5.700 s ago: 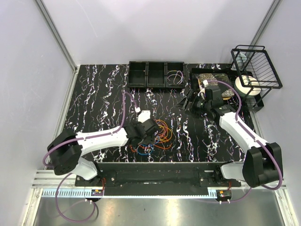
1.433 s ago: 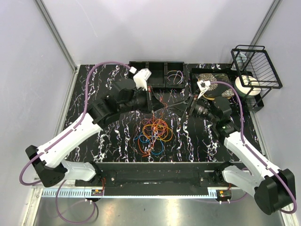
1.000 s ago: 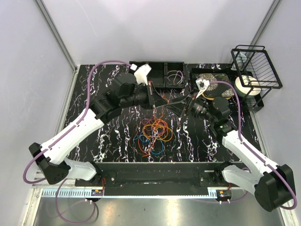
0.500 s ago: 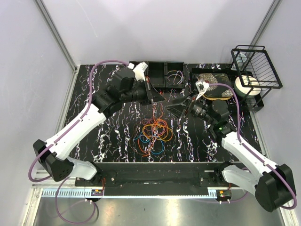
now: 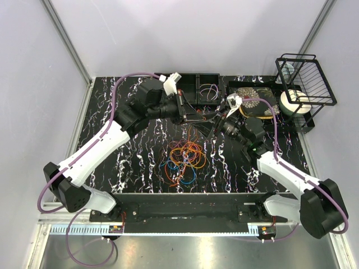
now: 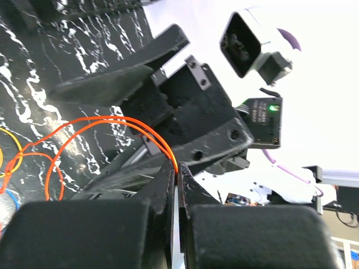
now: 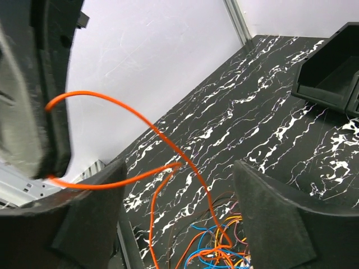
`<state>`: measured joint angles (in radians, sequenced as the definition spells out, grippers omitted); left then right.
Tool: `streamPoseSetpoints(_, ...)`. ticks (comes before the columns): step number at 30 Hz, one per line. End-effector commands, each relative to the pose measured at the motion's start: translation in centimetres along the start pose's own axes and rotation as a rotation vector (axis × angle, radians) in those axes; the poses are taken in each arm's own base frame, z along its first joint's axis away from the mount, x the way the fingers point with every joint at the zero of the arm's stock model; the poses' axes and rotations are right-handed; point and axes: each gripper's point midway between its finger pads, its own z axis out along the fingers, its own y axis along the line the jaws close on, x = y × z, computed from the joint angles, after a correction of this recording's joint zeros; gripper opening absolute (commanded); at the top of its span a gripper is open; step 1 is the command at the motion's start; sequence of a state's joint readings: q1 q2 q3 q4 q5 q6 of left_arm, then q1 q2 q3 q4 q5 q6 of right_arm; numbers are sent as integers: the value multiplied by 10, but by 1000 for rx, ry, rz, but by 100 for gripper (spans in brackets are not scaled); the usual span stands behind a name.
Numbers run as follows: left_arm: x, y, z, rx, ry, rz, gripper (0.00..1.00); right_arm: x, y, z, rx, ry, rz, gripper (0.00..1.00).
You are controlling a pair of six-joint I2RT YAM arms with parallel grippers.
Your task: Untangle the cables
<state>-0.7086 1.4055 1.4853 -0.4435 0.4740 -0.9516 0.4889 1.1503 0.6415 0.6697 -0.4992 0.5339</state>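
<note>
The cables point(image 5: 185, 159) lie in a tangled pile of orange, blue, yellow, red and purple loops at the table's middle. My left gripper point(image 5: 190, 112) is raised above and behind the pile, shut on an orange cable point(image 5: 192, 134) that hangs down to it. In the left wrist view the fingertips point(image 6: 168, 174) pinch the orange cable point(image 6: 112, 120). My right gripper point(image 5: 208, 120) is open and faces the left one, tip to tip. In the right wrist view the orange cable point(image 7: 168, 145) passes between my open right gripper point(image 7: 179, 218), touching neither finger. The pile point(image 7: 224, 252) shows below.
A black three-compartment bin point(image 5: 168, 89) stands at the back, with a purple cable loop point(image 5: 208, 91) in its right compartment. A black tray point(image 5: 263, 85) and a wire rack point(image 5: 305, 78) with a white roll point(image 5: 293, 103) stand at the back right.
My left gripper has moved up and to the right with the orange cable, stretching it from the pile. My right gripper has moved left to meet it, its open jaws now around the strand.
</note>
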Motion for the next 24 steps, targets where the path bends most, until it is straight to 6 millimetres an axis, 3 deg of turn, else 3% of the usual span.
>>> streamPoseSetpoints(1,-8,-37,-9,122,-6,28,0,-29,14,10,-44,-90,-73,76)
streamPoseSetpoints(2,-9,-36,-10,120,-8,27,0,-28,14,11,-46,-90,-68,72)
streamPoseSetpoints(3,-7,-36,-10,121,-3,24,0,-27,14,11,-43,-88,-63,61)
streamPoseSetpoints(6,-6,-36,-10,126,3,25,0,-26,13,12,-39,-90,-53,40)
streamPoseSetpoints(11,-4,-30,-12,110,-8,39,0,-22,12,13,-44,-87,-36,24)
streamPoseSetpoints(13,-1,-24,-12,101,-6,51,5,-23,13,12,-45,-89,-34,17)
streamPoseSetpoints(14,1,-22,-13,98,-4,56,10,-23,13,11,-39,-87,-31,15)
streamPoseSetpoints(15,1,-22,-16,97,-18,85,27,-25,12,11,-30,-90,-28,13)
streamPoseSetpoints(19,4,14,-29,-33,-92,123,72,-29,0,6,85,-67,-26,8)
streamPoseSetpoints(21,4,34,-44,-129,-153,154,83,-46,6,0,107,-96,-72,5)
streamPoseSetpoints(22,12,54,-46,-182,-148,147,89,-45,-1,-3,151,-85,-82,4)
streamPoseSetpoints(23,11,68,-52,-238,-177,149,91,-56,5,-7,158,-111,-98,2)
streamPoseSetpoints(24,15,70,-61,-242,-191,178,92,-60,5,-10,172,-116,-103,1)
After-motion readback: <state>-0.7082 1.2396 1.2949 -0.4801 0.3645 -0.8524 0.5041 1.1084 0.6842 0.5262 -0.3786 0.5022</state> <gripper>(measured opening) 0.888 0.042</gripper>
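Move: The right hand's open jaws already straddle the orange cable, with the stretch to be pinched about 1 cm to the left of its hand point, level in height and depth. From the left hand, which pinches that cable, the right jaws wait some 5 cm to the right, 3 cm farther out and 6 cm lower. The cable tangle lies on the table about 8 cm back, 7 cm left and 27 cm below the right hand; the black organizer stands some 20 cm ahead, 9 cm left and 25 cm below. Almost in place, the right hand shuts its wide-open fingers and pinches the orange cable beside the left fingertips, while the left hand keeps its grip. Only then does the left hand spread its fingers wide, let go of the cable and draw off leftward and down, about 4 cm each way, slightly back as well; the right hand swings a few degrees clockwise. ##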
